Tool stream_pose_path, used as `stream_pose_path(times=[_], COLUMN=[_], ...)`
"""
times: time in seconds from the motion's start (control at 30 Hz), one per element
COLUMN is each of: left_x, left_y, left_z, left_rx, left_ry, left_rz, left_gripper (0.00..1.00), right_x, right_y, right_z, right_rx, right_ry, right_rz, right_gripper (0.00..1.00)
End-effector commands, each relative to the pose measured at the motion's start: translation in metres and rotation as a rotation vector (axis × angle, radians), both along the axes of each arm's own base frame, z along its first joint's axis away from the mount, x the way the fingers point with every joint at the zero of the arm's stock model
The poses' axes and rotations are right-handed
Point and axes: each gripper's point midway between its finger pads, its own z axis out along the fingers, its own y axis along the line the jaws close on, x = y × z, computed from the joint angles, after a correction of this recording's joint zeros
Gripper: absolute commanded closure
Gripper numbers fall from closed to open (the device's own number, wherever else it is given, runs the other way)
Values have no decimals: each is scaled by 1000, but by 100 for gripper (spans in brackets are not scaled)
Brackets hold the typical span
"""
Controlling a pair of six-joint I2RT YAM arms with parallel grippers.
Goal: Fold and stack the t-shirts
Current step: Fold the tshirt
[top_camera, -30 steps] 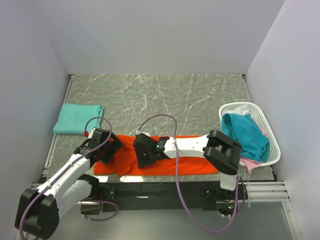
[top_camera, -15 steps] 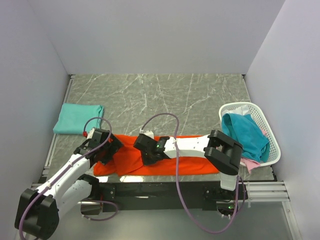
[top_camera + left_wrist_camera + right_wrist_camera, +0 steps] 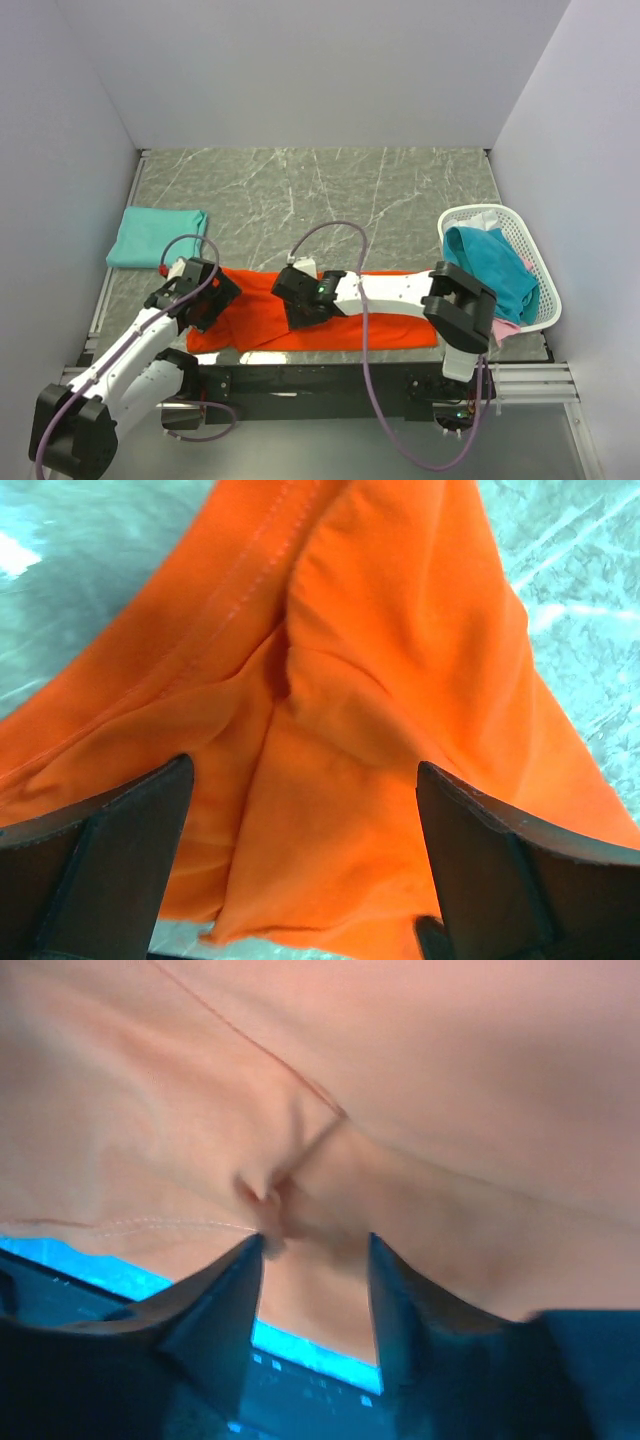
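A bright orange-red t-shirt (image 3: 380,320) lies stretched along the table's near edge, its left end rumpled. My left gripper (image 3: 205,300) hovers over that left end, wide open, with folds of the orange cloth (image 3: 330,680) under and between its fingers (image 3: 110,860). My right gripper (image 3: 303,305) sits low on the middle of the shirt. Its jaws stand a little apart, with a small pucker of cloth (image 3: 275,1195) just beyond the fingertips (image 3: 235,1280). A folded teal t-shirt (image 3: 155,237) lies at the far left.
A white lattice basket (image 3: 480,211) stands at the right edge, holding a crumpled teal t-shirt (image 3: 490,265) and a pink one (image 3: 500,327). Grey marble tabletop (image 3: 330,200) stretches behind the shirt. White walls close in the left, back and right sides.
The right gripper's jaws have parted, leaving a pucker in the orange cloth, and it has shifted slightly right. The left gripper edged a little left, still wide open.
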Motion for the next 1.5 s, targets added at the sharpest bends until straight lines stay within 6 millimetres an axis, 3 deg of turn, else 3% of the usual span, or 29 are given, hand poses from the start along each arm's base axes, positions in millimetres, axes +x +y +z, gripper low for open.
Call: stream_pose_path(times=[0.0,0.13,0.17,0.23,0.27,0.33,0.37,0.47,0.63,0.73,0.83,0.87,0.93,1.0,1.03,1.07,1.1,1.13,1.17,1.2,1.23,1.3,1.33,1.4,1.43,1.47], left_x=[5,1,5,8,12,17,23,34,51,66,83,85,102,114,133,140,151,180,187,200,230,250,279,298,326,328], left_y=[8,21,22,19,16,4,-3,-33,-46,-52,-58,-55,-61,-56,-60,-57,-59,-70,-74,-83,-97,-117,-132,-147,-166,-174], left_z=[26,45,53,58,60,56,50,39,20,6,-6,-18,-18,-31,-23,-36,-36,-19,-36,-36,-37,-40,-38,-41,-18,-45], left_rx=[14,43,45,35,22,-11,-23,-56,50,84,104,122,112,130,125,145,156,146,160,146,135,102,95,98,57,54], left_ry=[-49,-69,-87,-101,-115,-103,-101,-87,-14,29,59,98,85,117,90,127,124,67,108,101,76,97,57,48,-26,16], left_rz=[64,132,139,127,118,82,64,-27,-55,-68,-77,-74,-81,-74,-69,-68,-73,-74,-91,-112,-124,-176,-190,-215,-234,-267], left_gripper=[1,1,1,1,1,1,1,1,1,1,1,0,1,1,1,1,1,1,1,1,1,1,1,1,1,1], right_x=[14,30,37,47,60,68,80,102,121,122,120,117,109,101,91,85,78,69,55,47,39,14,6,-12,-11,-11], right_y=[-17,-52,-67,-87,-109,-126,-146,-180,-203,-204,-204,-204,-204,-203,-199,-198,-194,-194,-181,-175,-169,-145,-136,-118,-108,-102], right_z=[47,66,69,69,66,61,56,43,22,-1,-11,-15,-21,-26,-29,-31,-32,-33,-32,-31,-27,-23,-21,-20,-20,-20], right_rx=[20,-5,-5,-10,-17,1,9,14,8,3,-7,-6,-1,6,21,22,23,20,22,24,34,54,73,100,121,131], right_ry=[-103,-179,-189,-197,-199,-169,-172,-179,-139,-64,-47,-40,-14,4,20,29,33,40,40,41,42,53,59,77,65,66], right_rz=[-76,-173,-211,-256,-307,-339,-381,-465,-527,-520,-516,-511,-504,-498,-480,-471,-453,-454,-399,-375,-365,-263,-241,-154,-118,-98], right_gripper=[44,30,24,23,20,18,18,16,15,15,14,14,13,12,12,12,12,12,12,12,12,12,12,12,12,12])
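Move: The t-shirt is a long orange strip running left to right, its left end almost straight under the left hand, only 2 cm down; the folded teal t-shirt is 19 cm ahead and 16 cm left of that hand. From the right hand the strip's right half lies 17 cm right, 3 cm ahead and 2 cm down, with the laundry basket some 46 cm right and 14 cm ahead. The left hand, wide open, hops up and comes down about 5 cm to the right on the t-shirt's left end, then with its fingers on the cloth drags that end fast forward by about 30 cm, bearing right. Meanwhile the right hand lifts, opens wider and swings right and forward with a clockwise turn, comes down by the far edge of the right half, then slides back and left over the table with the cloth, turning back counter-clockwise. ##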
